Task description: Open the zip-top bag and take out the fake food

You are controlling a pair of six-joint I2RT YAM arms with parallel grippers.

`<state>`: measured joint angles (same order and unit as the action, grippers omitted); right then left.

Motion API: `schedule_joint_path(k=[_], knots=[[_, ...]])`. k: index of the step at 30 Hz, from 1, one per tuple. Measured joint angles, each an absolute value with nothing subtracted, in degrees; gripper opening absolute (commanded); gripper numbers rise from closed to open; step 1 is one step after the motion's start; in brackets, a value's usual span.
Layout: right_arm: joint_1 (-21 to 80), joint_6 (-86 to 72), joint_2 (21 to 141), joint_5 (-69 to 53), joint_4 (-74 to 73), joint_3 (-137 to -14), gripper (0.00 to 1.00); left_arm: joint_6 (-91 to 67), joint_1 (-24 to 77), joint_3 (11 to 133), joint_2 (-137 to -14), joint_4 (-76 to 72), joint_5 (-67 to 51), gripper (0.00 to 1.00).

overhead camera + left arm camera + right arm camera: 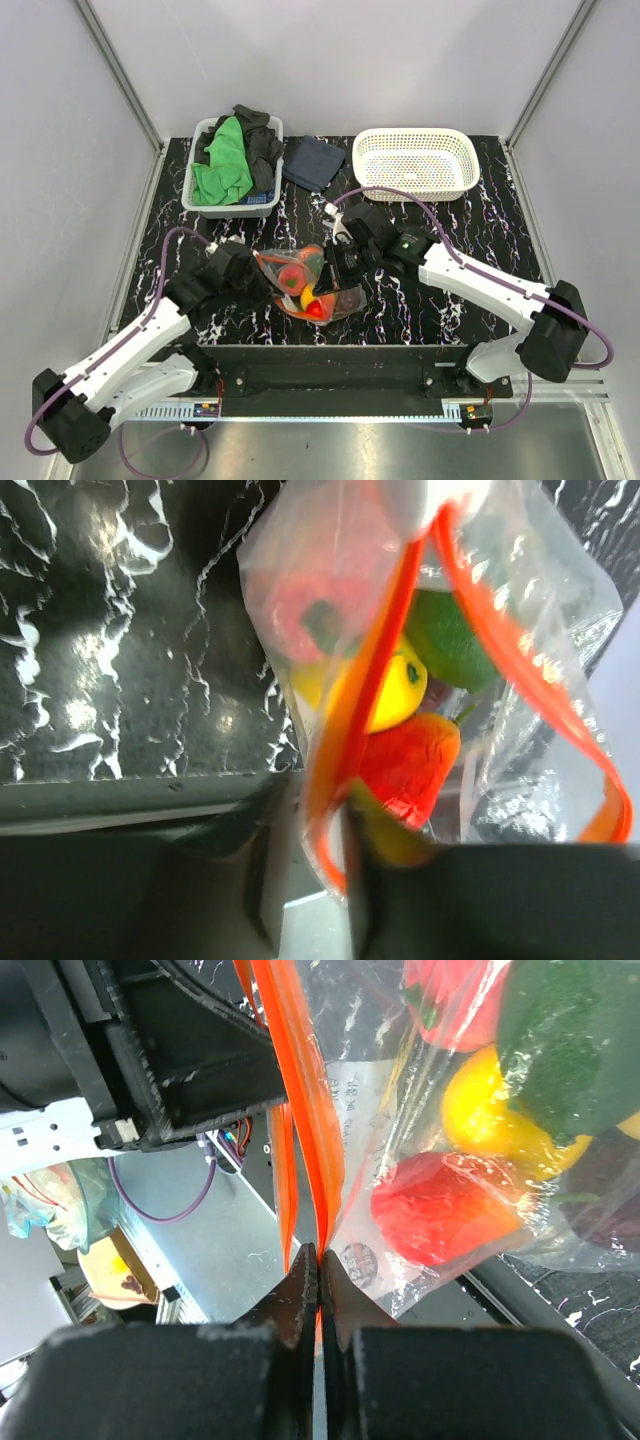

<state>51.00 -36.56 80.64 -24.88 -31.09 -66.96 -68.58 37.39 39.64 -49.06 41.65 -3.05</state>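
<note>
The zip-top bag [343,300] hangs between my two grippers above the black marbled table, its orange zip strip [372,650] parted into two bands. Fake food [306,291] fills it: a red piece [412,763], a yellow one [396,688], a green one [452,635] and a pink one [298,615]. My right gripper [320,1260] is shut on one band of the zip strip [303,1090], at the bag's right side [340,262]. My left gripper [310,880] is at the bag's left side [258,278]. Its jaws stand apart, and the other orange band hangs in the gap against the right finger.
At the back left a grey basket [199,196] holds green and black cloths. A dark blue cloth [312,162] lies beside it, and a white perforated basket [415,162] stands at the back right. The table's front rail [330,355] runs just below the bag.
</note>
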Motion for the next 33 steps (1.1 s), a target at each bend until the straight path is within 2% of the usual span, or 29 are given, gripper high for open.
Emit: schedule_joint_path(k=[1, 6, 14, 20, 22, 27, 29, 33], knots=[[51.0, -36.6, 80.6, -24.7, -31.1, -67.0, 0.0, -67.0, 36.7, 39.7, -49.5, 41.5, -3.3, 0.0], [51.0, -36.6, 80.6, -24.5, -31.2, -67.2, 0.0, -58.2, 35.1, 45.9, -51.4, 44.8, -3.9, 0.0], [51.0, -38.5, 79.1, -21.6, -31.3, -68.3, 0.0, -46.4, 35.0, 67.2, -55.2, 48.9, -5.4, 0.0], [50.5, -41.6, 72.5, -17.3, -30.6, -62.4, 0.0, -43.8, 34.9, 68.8, -63.5, 46.5, -12.3, 0.0], [49.4, -42.5, 70.0, -17.0, -30.5, -58.4, 0.05, -43.3, 34.9, 67.6, -67.2, 45.2, -14.7, 0.0], [47.0, -44.1, 68.8, -17.1, -32.1, -50.7, 0.24, -42.4, 35.6, 63.2, -74.7, 42.5, -21.2, 0.0], [47.0, -43.6, 68.8, -16.6, -35.3, -50.0, 0.34, -42.3, 36.1, 62.5, -75.6, 41.6, -23.1, 0.0], [47.0, -41.6, 68.6, -14.3, -41.5, -53.5, 0.44, -42.5, 36.6, 62.3, -75.6, 39.4, -26.2, 0.0]])
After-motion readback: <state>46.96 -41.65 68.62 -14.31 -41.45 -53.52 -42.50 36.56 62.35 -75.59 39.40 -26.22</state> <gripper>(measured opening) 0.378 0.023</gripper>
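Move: The left hand's part-closed fingers already straddle a strand of the bag's orange zip rim. The red pepper lies about 7 cm to its right, 1 cm ahead and 6 cm lower, with the yellow pepper some 2 cm beyond that and a pinkish fruit about 4 cm ahead and 4 cm right of the hand. The right hand already pinches the rim; from it the red pepper is some 2 cm ahead, 2 cm left and 12 cm down. Up and forward goes the left hand once its fingers shut on the rim strand, lifting it about 14 cm, then over to the right and back down some 10 cm, turning about 30 degrees clockwise. The right hand keeps its pinch at first, then swings about 9 cm right and downward, opening roughly a third to let the rim go and ending with its fingertips beside the other orange strand. ##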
